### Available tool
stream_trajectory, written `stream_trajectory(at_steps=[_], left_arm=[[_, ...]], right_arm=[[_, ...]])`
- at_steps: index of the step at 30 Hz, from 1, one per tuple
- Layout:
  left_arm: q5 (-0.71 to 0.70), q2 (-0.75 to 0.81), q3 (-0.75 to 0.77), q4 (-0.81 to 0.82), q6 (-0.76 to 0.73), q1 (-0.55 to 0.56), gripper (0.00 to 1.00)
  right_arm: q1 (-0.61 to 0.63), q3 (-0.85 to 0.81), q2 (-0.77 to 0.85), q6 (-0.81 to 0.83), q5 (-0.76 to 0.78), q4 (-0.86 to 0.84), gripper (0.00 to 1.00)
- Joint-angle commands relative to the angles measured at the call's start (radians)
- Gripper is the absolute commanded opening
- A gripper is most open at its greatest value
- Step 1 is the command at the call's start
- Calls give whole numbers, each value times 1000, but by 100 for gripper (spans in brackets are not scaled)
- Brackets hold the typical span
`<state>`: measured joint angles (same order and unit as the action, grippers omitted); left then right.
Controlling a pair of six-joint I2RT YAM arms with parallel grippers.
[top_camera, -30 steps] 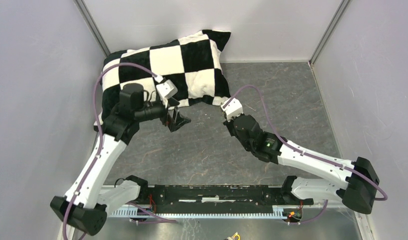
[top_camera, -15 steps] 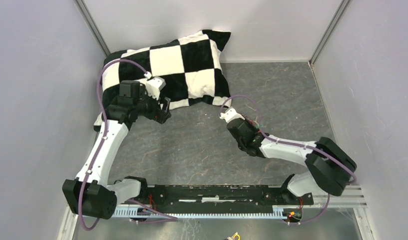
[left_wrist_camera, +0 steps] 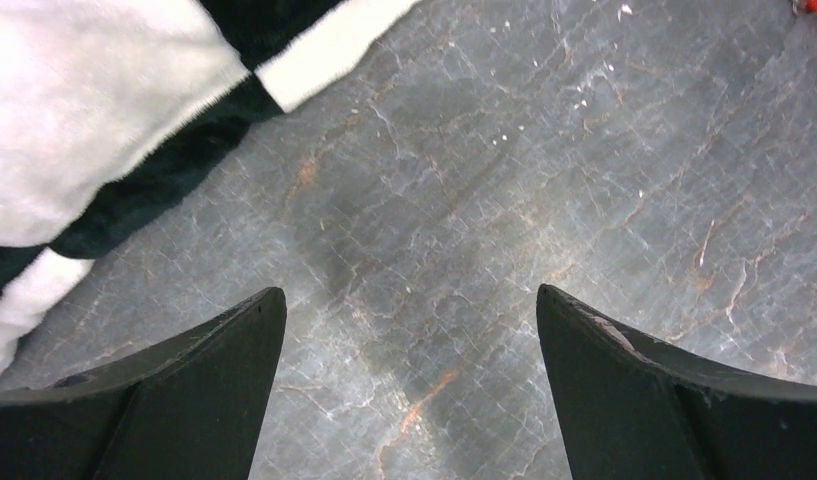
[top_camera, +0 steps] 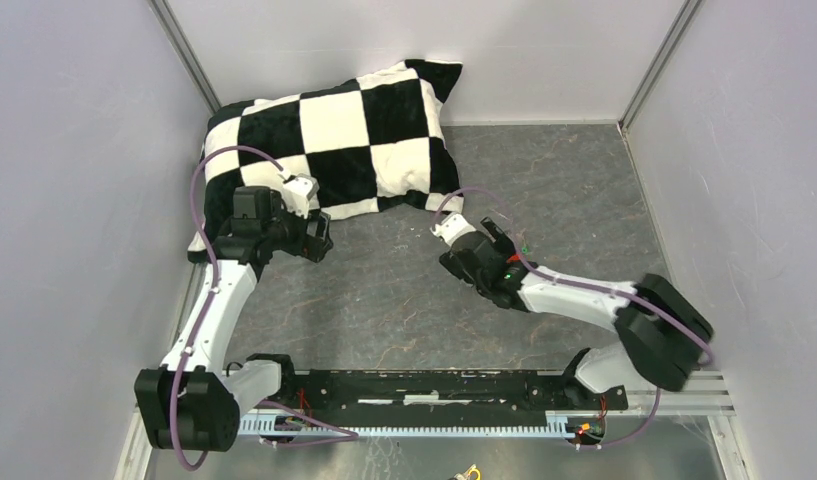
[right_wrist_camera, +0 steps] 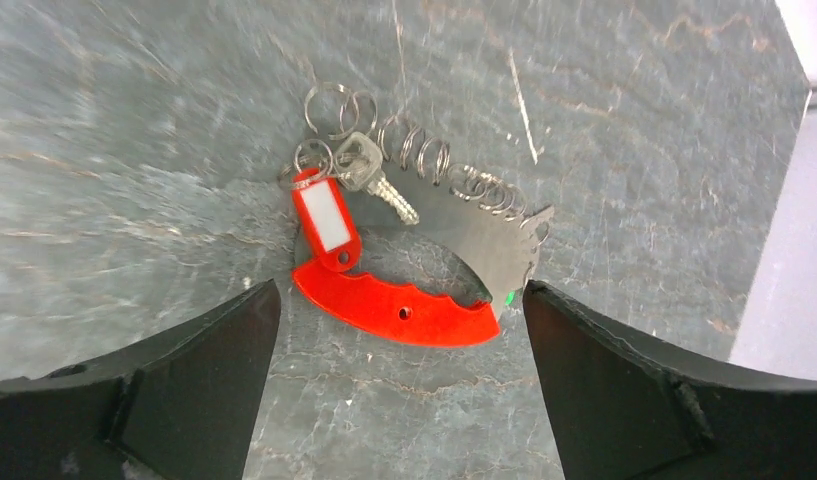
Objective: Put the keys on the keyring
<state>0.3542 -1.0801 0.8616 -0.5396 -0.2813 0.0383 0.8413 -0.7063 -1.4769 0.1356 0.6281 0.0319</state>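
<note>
The keyring (right_wrist_camera: 396, 308) lies flat on the grey table: a curved bright red fob joined to a grey metal arc and a silvery coil (right_wrist_camera: 439, 165). Beside it lie a small silver key (right_wrist_camera: 369, 178) and a red tag with a white label (right_wrist_camera: 324, 225), on thin rings. A green speck (right_wrist_camera: 508, 297) shows at the fob's end. My right gripper (right_wrist_camera: 399, 290) hangs open just above the fob, touching nothing. My left gripper (left_wrist_camera: 409, 292) is open over bare table near the pillow. From above, the left gripper (top_camera: 319, 240) and the right gripper (top_camera: 496, 238) stand well apart.
A black-and-white checkered pillow (top_camera: 334, 130) lies at the back left, its edge in the left wrist view (left_wrist_camera: 84, 110). Grey walls close in the table on three sides. The marbled table surface (top_camera: 404, 300) lies between the arms.
My right gripper has gone from shut to open over the keyring. The left gripper has drawn back to the left, toward the pillow's edge.
</note>
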Motion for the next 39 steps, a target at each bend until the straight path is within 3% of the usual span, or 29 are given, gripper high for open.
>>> stream_trajectory(at_steps=[1, 6, 9, 13, 16, 22, 29, 36, 39], left_arm=[[51, 20, -7, 119, 7, -31, 100], [111, 23, -41, 174, 12, -122, 100], [156, 45, -123, 277, 60, -184, 100], [165, 81, -282, 513, 115, -206, 100], [148, 81, -404, 716, 140, -208, 100], [136, -22, -551, 1070, 218, -212, 100], [93, -136, -711, 1523, 277, -211, 100], [89, -261, -736, 1773, 319, -210, 100], [76, -417, -763, 2018, 363, -209, 100]], right_arm=[[-5, 25, 225, -4, -106, 24, 98], [-79, 109, 498, -61, -97, 47, 98], [-190, 220, 640, -127, 82, -17, 98], [-293, 545, 828, 16, 255, -444, 98], [-339, 742, 880, 73, 357, -740, 98], [-480, 857, 696, -50, 313, -969, 98], [-514, 887, 434, -12, 246, -1273, 98], [-537, 811, 237, 84, 114, -1379, 98], [-574, 790, 171, 70, 76, -1403, 98]])
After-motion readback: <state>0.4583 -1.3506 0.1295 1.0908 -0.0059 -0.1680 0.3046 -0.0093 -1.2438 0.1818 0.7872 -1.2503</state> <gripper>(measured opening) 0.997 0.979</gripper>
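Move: The red-handled keyring, already laid down, lies about 3 cm to the right of the open right hand, 1 cm ahead and some 4 cm below. The red-tagged key lies on its left end, about 2 cm to this hand's left and level fore-and-aft. The green tag is some 9 cm to the hand's right and 2 cm ahead. From the left hand the keyring lies roughly 36 cm to the right, 2 cm back and 13 cm below. Touching nothing that shows, the open right hand climbs about 11 cm off the keyring and swings some 22 cm right to its resting spot, dipping on the way and drawing back before easing forward again, while its fingertips tip up and it turns clockwise. The left hand, open, shifts left and slightly forward, sinks, then rises a little, its tips tilting up. ##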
